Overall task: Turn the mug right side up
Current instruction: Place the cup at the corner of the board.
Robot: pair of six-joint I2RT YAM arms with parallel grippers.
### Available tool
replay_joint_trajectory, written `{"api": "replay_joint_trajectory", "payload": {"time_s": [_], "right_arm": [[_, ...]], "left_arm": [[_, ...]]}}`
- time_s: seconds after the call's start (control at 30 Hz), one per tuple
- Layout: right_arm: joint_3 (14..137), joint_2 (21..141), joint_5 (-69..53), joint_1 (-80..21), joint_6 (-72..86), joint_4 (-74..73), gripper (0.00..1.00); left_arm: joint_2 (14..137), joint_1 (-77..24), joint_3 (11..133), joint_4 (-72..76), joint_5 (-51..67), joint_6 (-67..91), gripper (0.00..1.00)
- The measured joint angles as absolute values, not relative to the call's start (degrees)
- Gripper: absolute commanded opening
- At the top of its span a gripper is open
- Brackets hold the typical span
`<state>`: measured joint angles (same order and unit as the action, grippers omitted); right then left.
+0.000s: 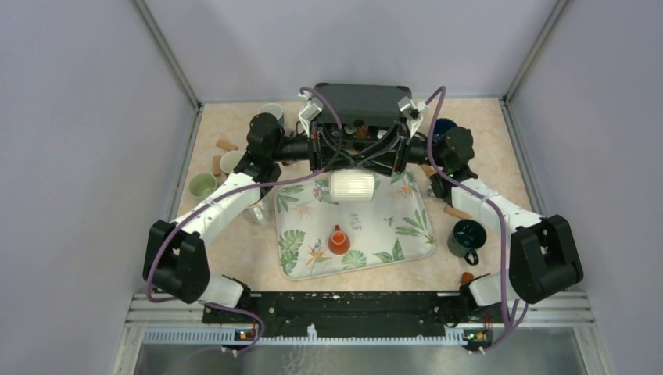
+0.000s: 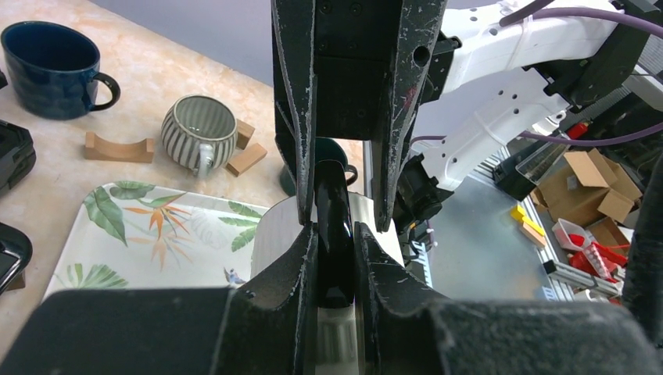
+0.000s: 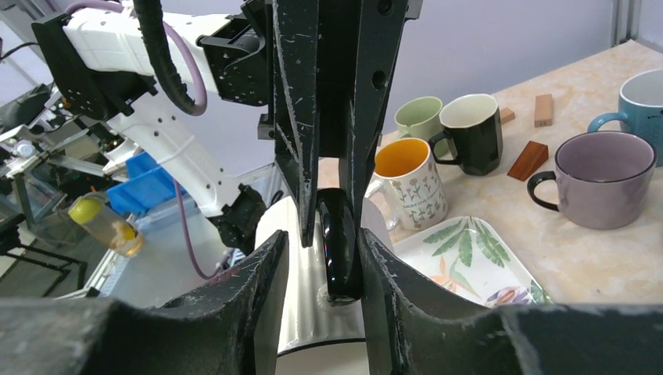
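A white ribbed mug point(image 1: 352, 186) hangs on its side above the leaf-print tray point(image 1: 291, 262); its body point(image 2: 274, 234) point(image 3: 305, 312) lies below both wrists. Its glossy black handle point(image 2: 335, 226) point(image 3: 338, 242) points up between the two grippers, which meet over it from opposite sides. My left gripper point(image 2: 336, 258) is shut on the handle, with both fingers pressed against it. My right gripper point(image 3: 322, 258) straddles the same handle with its jaws narrowed. One of its fingers point(image 3: 383, 273) touches the handle, and a gap shows at the other finger point(image 3: 266, 281).
A small orange-red cup point(image 1: 338, 241) stands on the tray. A dark green mug point(image 1: 467, 237) sits right of the tray, and pale mugs point(image 1: 203, 185) and wooden blocks point(image 1: 226, 144) sit at the left. More mugs point(image 3: 596, 178) stand at the back. A black box point(image 1: 361, 98) stands at the far edge.
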<state>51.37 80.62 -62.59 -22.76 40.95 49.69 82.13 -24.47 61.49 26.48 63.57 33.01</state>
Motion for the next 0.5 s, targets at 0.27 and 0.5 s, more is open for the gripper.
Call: {"api": "replay_joint_trajectory", "payload": {"time_s": [0.27,0.5], "right_arm": [[51.4,80.5,-63.1,-22.8,39.4,47.8,0.16],[51.5,80.0,-62.3,-22.8,35.4,40.3,0.00]], "left_arm": [[82.4,-24.4,61.1,28.6,64.9,35.3,0.00],[84.0,-24.1,60.3,30.4,65.7,36.2,0.00]]}}
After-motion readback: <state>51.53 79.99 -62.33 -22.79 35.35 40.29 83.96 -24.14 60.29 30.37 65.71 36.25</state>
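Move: The black handle of the white ribbed mug is already in my left fingertips, 0 cm away, and sits between my still-parted right fingers too, also at 0 cm. The mug's body hangs on its side about 4 cm back of both hands, 4 cm lower and 1 cm left of the right hand. The tray's middle is some 31 cm below the right hand and 2 cm ahead; the small terracotta cup stands about 3 cm back, 4 cm left and 28 cm down. I close my right fingers on the black handle from the right, opposite my left, until they pinch it, while that hand sinks about 2 cm and rolls some 5 degrees, its fingertips dipping. My left hand keeps its pinch on the same handle and sinks about 1 cm with it. ##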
